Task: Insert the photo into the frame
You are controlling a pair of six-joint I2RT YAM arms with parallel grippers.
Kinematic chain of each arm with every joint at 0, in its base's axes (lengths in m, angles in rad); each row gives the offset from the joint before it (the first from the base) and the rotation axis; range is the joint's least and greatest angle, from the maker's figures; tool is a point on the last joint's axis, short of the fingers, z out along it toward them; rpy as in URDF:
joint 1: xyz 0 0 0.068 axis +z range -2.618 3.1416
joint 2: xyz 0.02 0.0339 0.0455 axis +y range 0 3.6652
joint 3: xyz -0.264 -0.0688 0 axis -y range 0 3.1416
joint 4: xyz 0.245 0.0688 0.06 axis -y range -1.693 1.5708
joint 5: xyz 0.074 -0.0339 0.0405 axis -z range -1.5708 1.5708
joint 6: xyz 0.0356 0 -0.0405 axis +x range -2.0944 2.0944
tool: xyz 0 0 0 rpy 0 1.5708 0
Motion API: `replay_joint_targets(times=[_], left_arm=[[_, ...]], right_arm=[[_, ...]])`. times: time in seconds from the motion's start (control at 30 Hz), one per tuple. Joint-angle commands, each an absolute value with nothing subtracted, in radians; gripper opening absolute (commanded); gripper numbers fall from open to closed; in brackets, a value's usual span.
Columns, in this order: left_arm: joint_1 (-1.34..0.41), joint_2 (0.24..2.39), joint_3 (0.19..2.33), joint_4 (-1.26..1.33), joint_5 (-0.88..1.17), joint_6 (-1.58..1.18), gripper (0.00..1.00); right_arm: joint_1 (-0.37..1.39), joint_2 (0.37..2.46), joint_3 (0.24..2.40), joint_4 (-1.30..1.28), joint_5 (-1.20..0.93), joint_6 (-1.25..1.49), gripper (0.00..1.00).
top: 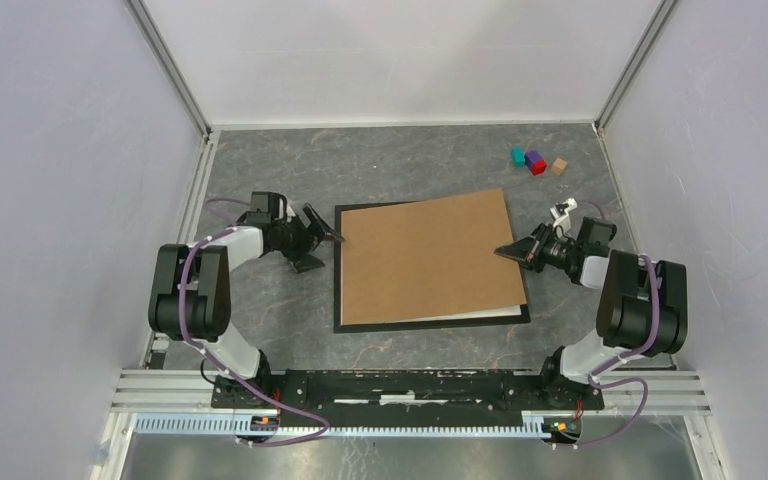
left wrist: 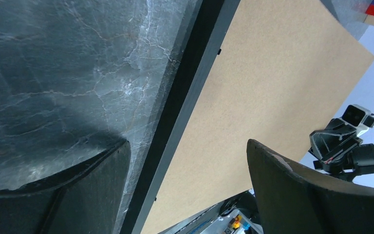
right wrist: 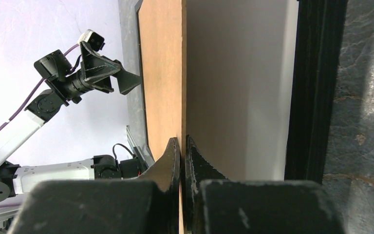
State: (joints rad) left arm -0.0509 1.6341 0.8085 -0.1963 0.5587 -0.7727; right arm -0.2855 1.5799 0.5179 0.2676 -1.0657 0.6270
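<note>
The black frame (top: 338, 270) lies flat mid-table. A plain brown backing board (top: 425, 255) rests over it, turned slightly askew. My right gripper (top: 508, 251) is shut on the board's right edge; in the right wrist view the jaws (right wrist: 181, 139) pinch the thin board (right wrist: 160, 63), which is raised off a white sheet (right wrist: 243, 73) inside the frame (right wrist: 316, 87). My left gripper (top: 328, 232) is open and empty at the frame's upper left edge. In the left wrist view its fingers straddle the frame rail (left wrist: 175, 122) and the board (left wrist: 268, 87). The photo is hidden.
Four small blocks, teal (top: 517, 155), blue, red (top: 535, 162) and tan (top: 558, 166), sit at the back right. A white strip (top: 480, 314) shows under the board's near edge. Walls close in the table on the left, right and back.
</note>
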Motion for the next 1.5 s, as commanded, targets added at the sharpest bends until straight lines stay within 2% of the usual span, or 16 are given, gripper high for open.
replay_joint_targets(times=[0.0, 0.3, 0.37, 0.7, 1.1, 1.47], left_arm=[[-0.092, 1.665, 0.789, -0.135, 0.561, -0.798, 0.94], [-0.148, 1.688, 0.739, -0.035, 0.559, -0.877, 0.94], [-0.154, 1.688, 0.741, -0.032, 0.556, -0.882, 0.94], [-0.155, 1.669, 0.746, -0.052, 0.549, -0.868, 0.94], [-0.155, 1.646, 0.747, -0.075, 0.543, -0.853, 0.94], [-0.155, 1.626, 0.749, -0.095, 0.533, -0.839, 0.94]], right_arm=[[-0.265, 1.585, 0.517, 0.355, -0.963, 0.578, 0.0], [-0.226, 1.58, 0.518, 0.302, -0.889, 0.538, 0.0], [-0.209, 1.58, 0.527, 0.282, -0.867, 0.522, 0.03], [-0.175, 1.533, 0.612, 0.069, -0.75, 0.372, 0.33], [-0.137, 1.473, 0.711, -0.13, -0.628, 0.24, 0.47], [-0.132, 1.437, 0.718, -0.205, -0.571, 0.184, 0.51]])
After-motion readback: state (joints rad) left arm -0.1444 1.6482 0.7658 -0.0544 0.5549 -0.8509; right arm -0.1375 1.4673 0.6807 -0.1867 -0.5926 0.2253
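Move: The right gripper still pinches the brown board's raised right edge; the frame it belongs in has its middle about 17 cm to the left, 3 cm back and 5 cm below, its right side roughly 3 cm to the right, 2 cm back, 5 cm below. From the open left gripper, the frame's left side lies about 1 cm right, 2 cm back and 3 cm below, the board's middle some 21 cm right, 1 cm back and 2 cm below. Bring the left gripper about 3 cm to the right, quickly at first, fingers staying wide open, so the outer finger bears on the outer side of the frame's left side. Meanwhile lower the right gripper with the board's edge, opening it about halfway and tipping its fingers some 30 degrees steeper downward, then ease right, ending with one finger over the board and the other at its right edge. ##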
